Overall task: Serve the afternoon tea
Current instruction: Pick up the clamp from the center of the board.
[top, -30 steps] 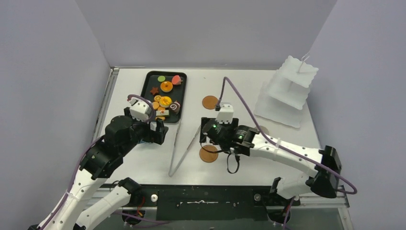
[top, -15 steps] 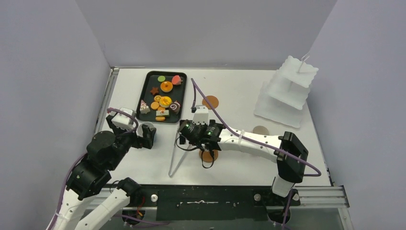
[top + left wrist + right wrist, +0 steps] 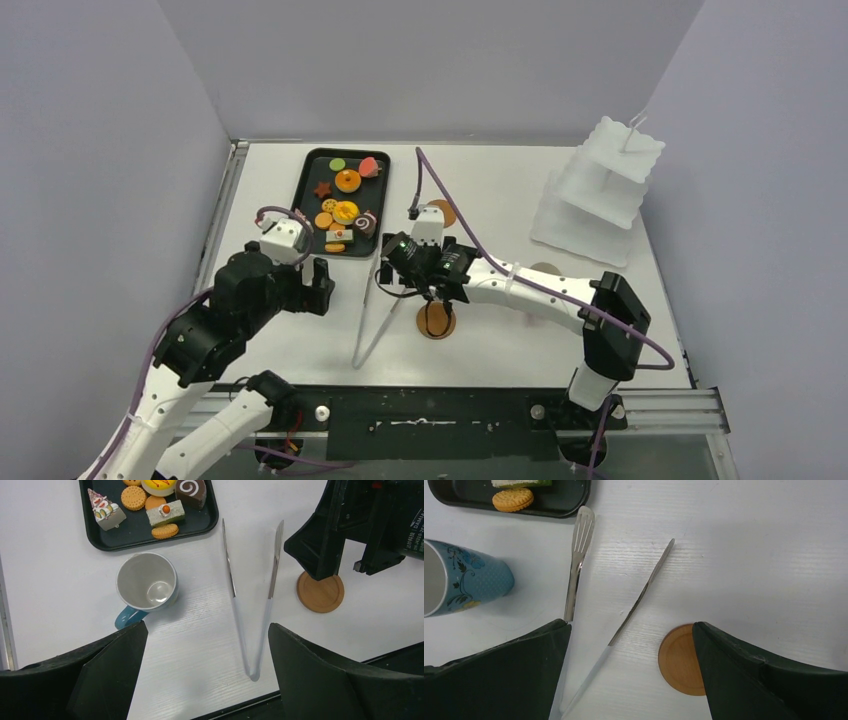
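Observation:
The toy pastries point(image 3: 345, 198) lie on the black tray point(image 3: 306, 180); the left wrist view shows a cake slice point(image 3: 102, 506), cookies point(image 3: 133, 497), a green layered piece point(image 3: 165, 514) and a chocolate swirl roll point(image 3: 190, 489). A blue cup point(image 3: 146, 584) stands upright and empty just in front of the tray, its floral side point(image 3: 459, 577) showing in the right wrist view. My left gripper point(image 3: 207, 680) hangs open above the table, nearer than the cup. My right gripper point(image 3: 629, 675) is open over the tongs, holding nothing. From above, the left gripper point(image 3: 308, 287) hides the cup.
Long metal tongs point(image 3: 375, 312) lie spread in a V between the two grippers. One wooden coaster point(image 3: 436, 322) sits by the right gripper; one more coaster lies farther back. A white tiered stand point(image 3: 600, 190) is at the back right.
My right arm swung left, from over the near coaster to above the tongs. My left arm pulled back toward me, then came forward again over the cup.

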You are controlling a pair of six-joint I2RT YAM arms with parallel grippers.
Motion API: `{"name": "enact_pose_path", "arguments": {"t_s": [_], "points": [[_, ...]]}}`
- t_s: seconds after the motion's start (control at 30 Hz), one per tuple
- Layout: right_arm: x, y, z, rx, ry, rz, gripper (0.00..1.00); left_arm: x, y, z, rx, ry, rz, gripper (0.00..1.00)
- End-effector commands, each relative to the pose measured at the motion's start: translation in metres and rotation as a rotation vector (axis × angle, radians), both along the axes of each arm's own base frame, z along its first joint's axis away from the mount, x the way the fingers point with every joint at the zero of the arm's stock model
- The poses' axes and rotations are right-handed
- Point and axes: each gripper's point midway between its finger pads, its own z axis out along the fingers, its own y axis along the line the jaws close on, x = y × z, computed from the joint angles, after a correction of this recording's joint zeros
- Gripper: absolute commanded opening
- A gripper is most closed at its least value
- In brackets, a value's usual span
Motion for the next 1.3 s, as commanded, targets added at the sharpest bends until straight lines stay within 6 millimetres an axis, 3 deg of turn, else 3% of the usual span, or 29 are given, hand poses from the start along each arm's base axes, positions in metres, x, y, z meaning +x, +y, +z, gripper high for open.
{"name": "enact_pose_path", "arguments": {"t_s": [0.0, 0.1, 0.23, 0.37, 0.7, 0.9, 1.27], "points": [[0.015, 0.004, 0.011, 0.081, -0.029, -0.092, 0.98, -0.003, -0.006, 0.020, -0.054, -0.004, -0.012, 0.90], [0.011, 0.009, 0.001, 0.098, 0.014, -0.181, 0.98, -0.005, -0.002, 0.033, -0.081, -0.084, -0.015, 0.90], [-0.002, 0.036, -0.018, 0.141, 0.071, -0.177, 1.00, -0.010, 0.016, 0.044, -0.092, -0.174, 0.041, 0.90], [-0.009, 0.056, -0.029, 0.131, 0.073, -0.182, 1.00, -0.011, 0.029, 0.040, -0.067, -0.227, 0.076, 0.90], [-0.015, 0.078, -0.061, 0.020, 0.095, -0.180, 0.98, -0.015, 0.050, 0.033, -0.060, -0.315, 0.149, 0.90], [-0.012, 0.080, -0.079, -0.063, 0.103, -0.172, 0.97, -0.020, 0.058, 0.037, -0.067, -0.354, 0.167, 0.91], [0.001, 0.052, -0.079, -0.225, 0.033, -0.193, 0.96, -0.019, 0.057, 0.034, -0.056, -0.351, 0.159, 0.91]]}}
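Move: The clamp lies flat on the table, its middle about 7 cm to the right hand's left, level with it fore and aft and some 13 cm below. The near wooden coaster is about 5 cm to this hand's right and 3 cm back, the blue mug some 22 cm left and 6 cm ahead, the dessert tray 14 cm left and 24 cm ahead. From the left hand the clamp is roughly 7 cm ahead, 12 cm right and 24 cm below. The right hand, fingers kept wide open, sinks about 9 cm while sliding some 7 cm left, away from the near coaster and down over the middle of the clamp, turning its wrist about 10 degrees clockwise and tipping a little further down until the clamp's two arms show between the fingertips. The empty left hand clears out of the way, about 6 cm left with a slight draw back, rising and dipping on the way as its fingertips tilt up some 15 degrees, also still open. ##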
